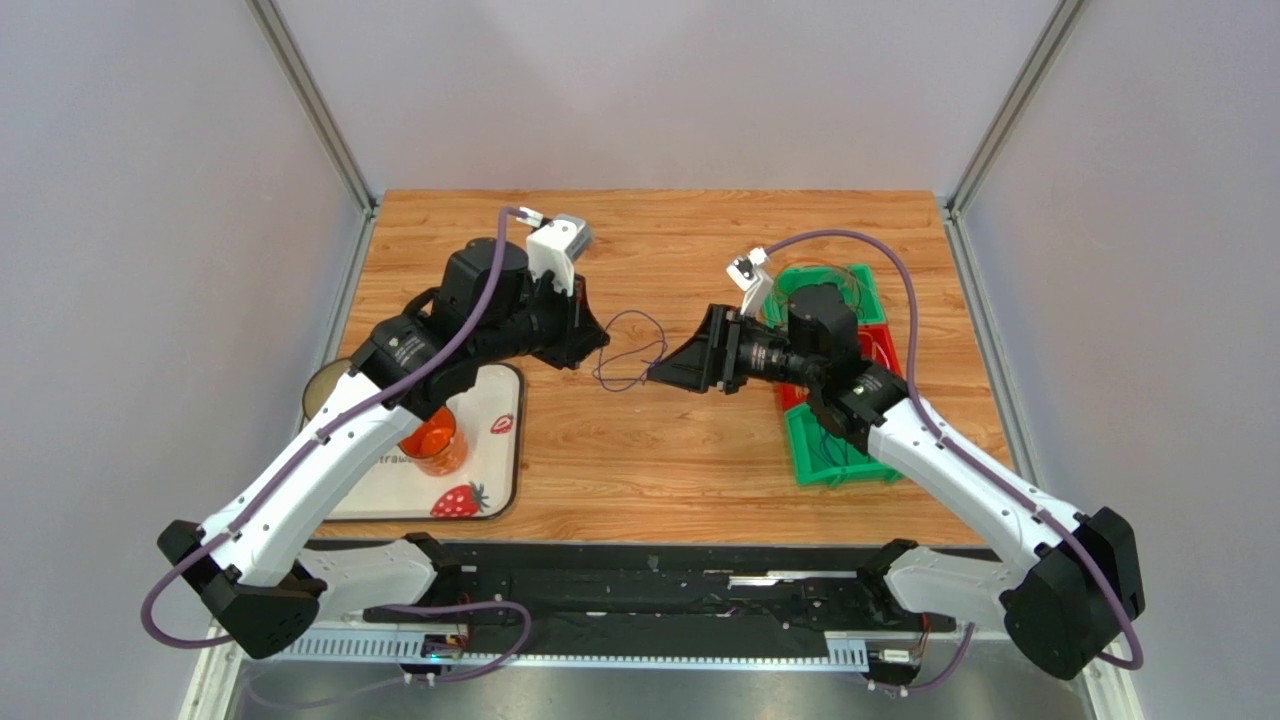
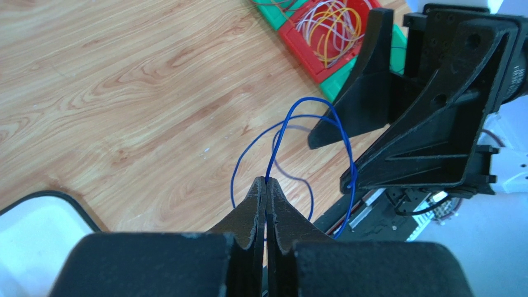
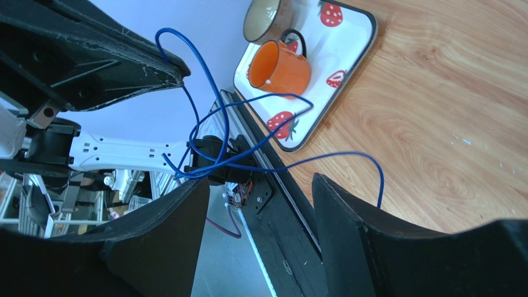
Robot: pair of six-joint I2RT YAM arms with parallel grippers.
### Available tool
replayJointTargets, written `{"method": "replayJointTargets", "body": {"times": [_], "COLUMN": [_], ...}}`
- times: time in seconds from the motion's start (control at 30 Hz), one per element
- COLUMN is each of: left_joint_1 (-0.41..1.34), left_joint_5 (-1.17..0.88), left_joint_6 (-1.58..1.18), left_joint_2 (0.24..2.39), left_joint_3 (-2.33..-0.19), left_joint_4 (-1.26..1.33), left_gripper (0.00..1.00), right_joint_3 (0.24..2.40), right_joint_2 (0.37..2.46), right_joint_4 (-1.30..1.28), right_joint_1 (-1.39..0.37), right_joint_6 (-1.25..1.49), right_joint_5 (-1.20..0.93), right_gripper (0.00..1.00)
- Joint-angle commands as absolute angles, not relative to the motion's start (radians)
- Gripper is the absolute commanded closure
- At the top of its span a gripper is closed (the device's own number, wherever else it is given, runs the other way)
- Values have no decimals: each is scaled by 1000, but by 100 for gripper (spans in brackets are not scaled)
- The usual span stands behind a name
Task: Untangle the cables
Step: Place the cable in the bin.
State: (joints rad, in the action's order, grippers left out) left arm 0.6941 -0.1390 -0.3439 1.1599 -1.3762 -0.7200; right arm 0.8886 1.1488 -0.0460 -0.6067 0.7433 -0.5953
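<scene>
A thin blue cable hangs in loose loops over the wood between my two grippers; in the top view it looks dark. My left gripper is shut on one strand of it, the fingertips pressed together. Facing it, my right gripper stands open, and the loops run past both its fingertips without being clamped. One strand lies against its lower finger. More cables, orange, yellow and white, lie coiled in the red and green tray under the right arm.
A white strawberry-print tray lies at the near left, partly under the left arm. It carries an orange mug and a second mug. Bare wood runs between the two trays.
</scene>
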Motion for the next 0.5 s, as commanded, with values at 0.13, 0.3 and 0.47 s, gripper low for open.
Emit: {"method": "replayJointTargets", "body": {"times": [0.13,0.3,0.47], "left_joint_1": [689,686,683], "left_joint_5": [-222,-261,-279], "left_joint_6": [-425,-469,-497], "left_joint_2": [1124,1123,1120], "left_joint_3": [-1396,-1408,-1410], "left_joint_4": [-652,-653,-646], "left_gripper": [100,100,100], "right_joint_3": [848,845,870], "right_joint_2": [1158,1180,1183], "right_joint_4": [164,221,233], "right_joint_1": [-679,-724,-771], "right_joint_6": [686,660,623], "right_joint_5": [-640,-649,-623], "right_gripper": [31,30,30]}}
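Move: The blue cable hangs from the left hand's shut fingers, its loops centred about 3 cm right, 1 cm back and 3 cm below them. From the open right hand those loops lie roughly 5 cm left, 2 cm ahead and about level. The near green bin is about 22 cm right of the right hand, level with it in reach and some 22 cm below; the red bin lies about 11 cm farther out than that bin. The left fingers keep their pinch on the blue cable while the open right hand closes in on its hanging loops, going about 5 cm to the left and back in equal parts and swinging some 10 degrees counter-clockwise, still wide open. The left hand eases about 2 cm back, right and up with a slight roll. Right-hand contact with the cable can't be made out. ##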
